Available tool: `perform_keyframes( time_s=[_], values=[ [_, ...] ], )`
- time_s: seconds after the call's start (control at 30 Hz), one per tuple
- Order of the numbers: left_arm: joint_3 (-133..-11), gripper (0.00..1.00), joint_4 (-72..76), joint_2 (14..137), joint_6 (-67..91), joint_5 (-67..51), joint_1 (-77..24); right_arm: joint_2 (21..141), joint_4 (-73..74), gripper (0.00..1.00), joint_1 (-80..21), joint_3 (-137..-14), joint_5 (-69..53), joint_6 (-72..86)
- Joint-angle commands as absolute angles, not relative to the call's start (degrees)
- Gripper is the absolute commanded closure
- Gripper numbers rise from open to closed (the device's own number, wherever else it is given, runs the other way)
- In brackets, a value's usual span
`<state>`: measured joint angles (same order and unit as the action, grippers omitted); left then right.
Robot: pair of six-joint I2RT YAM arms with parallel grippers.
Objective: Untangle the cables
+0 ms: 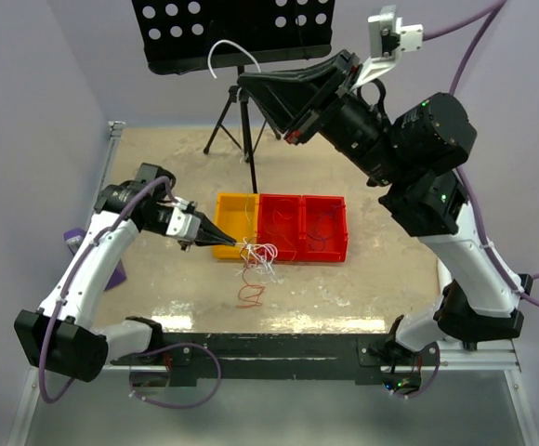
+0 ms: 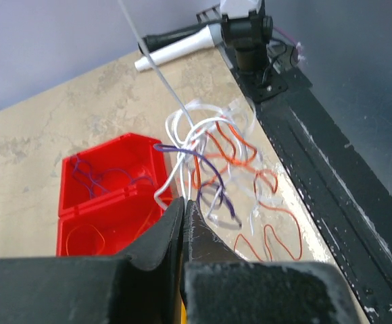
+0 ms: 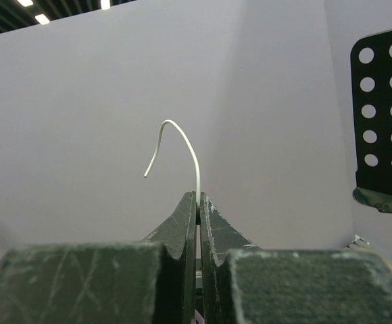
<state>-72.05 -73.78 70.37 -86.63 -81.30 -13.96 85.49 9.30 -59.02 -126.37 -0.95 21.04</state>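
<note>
The cables (image 1: 258, 255) are a tangle of white, orange and purple wires held up in the air at my left gripper's tips, over the table in front of the bins; they also show in the left wrist view (image 2: 209, 152). My left gripper (image 1: 239, 246) is shut on white strands at the tangle's edge (image 2: 184, 201). My right gripper (image 1: 243, 80) is raised high over the back of the table and is shut on one white wire (image 3: 182, 138). That wire (image 1: 251, 158) runs taut down to the tangle. Its free end curls above the jaws.
A yellow bin (image 1: 228, 240) and two red bins (image 1: 330, 253) stand side by side behind the tangle; the red ones hold loose wires (image 2: 101, 177). An orange wire (image 1: 251, 295) lies nearer the front edge. A black perforated music stand (image 1: 232, 28) on a tripod stands at the back.
</note>
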Motion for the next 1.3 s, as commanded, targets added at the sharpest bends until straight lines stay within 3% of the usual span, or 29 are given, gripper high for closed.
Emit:
perform_keyframes(
  time_s=[0.0,0.73,1.0,1.17,1.23,1.27],
  values=[
    [-64.4,1.00,-64.7,66.7,-82.6,-75.8,-14.1,82.9,10.4,1.00,-59.0,-133.2,1.1,18.5],
    [-36.3,1.00,-41.7,57.9,-78.8,-36.9,-14.1,77.6,15.1,1.00,-58.9,-142.0,11.8,10.7],
    [-30.7,1.00,-39.7,56.1,-82.9,-29.7,-14.2,75.1,15.0,1.00,-58.9,-140.9,16.3,8.2],
    [-32.9,1.00,-40.9,56.3,-80.1,-32.2,-14.2,74.8,14.7,1.00,-58.9,-139.6,15.1,9.0],
    [-35.9,0.94,-41.7,56.4,-77.2,-34.9,-14.1,75.0,14.7,1.00,-58.9,-138.3,14.2,10.0],
    [-37.6,0.82,-42.6,56.7,-75.9,-36.5,-14.1,75.0,14.2,1.00,-58.9,-137.2,13.6,10.5]
  ],
)
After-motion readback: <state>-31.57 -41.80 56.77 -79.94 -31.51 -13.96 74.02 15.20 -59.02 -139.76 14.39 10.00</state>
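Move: The left fingers already pinch white strands at the left edge of the hanging tangle, whose middle is about 5 cm to their right and level with them front to back, 2 cm lower. The orange cable dangles some 16 cm below this hand, 3 cm to its right and 1 cm back. The yellow box is about 15 cm ahead, 2 cm left and 27 cm down; the red boxes lie 14 cm right of the hand, equally far ahead and down. The right hand, gripping the white cable's end, has the tangle almost straight below, about 40 cm down and 1 cm back. Keep both grippers shut on the white cable and pull the tangle apart. Bring the left gripper down about 24 cm towards the table, short of the yellow box, drifting left as it sinks and tipping its fingers steeply downward, some 45 degrees. Meanwhile draw the right gripper about 20 cm to the right and 10 cm up, easing back slightly and turning clockwise. ##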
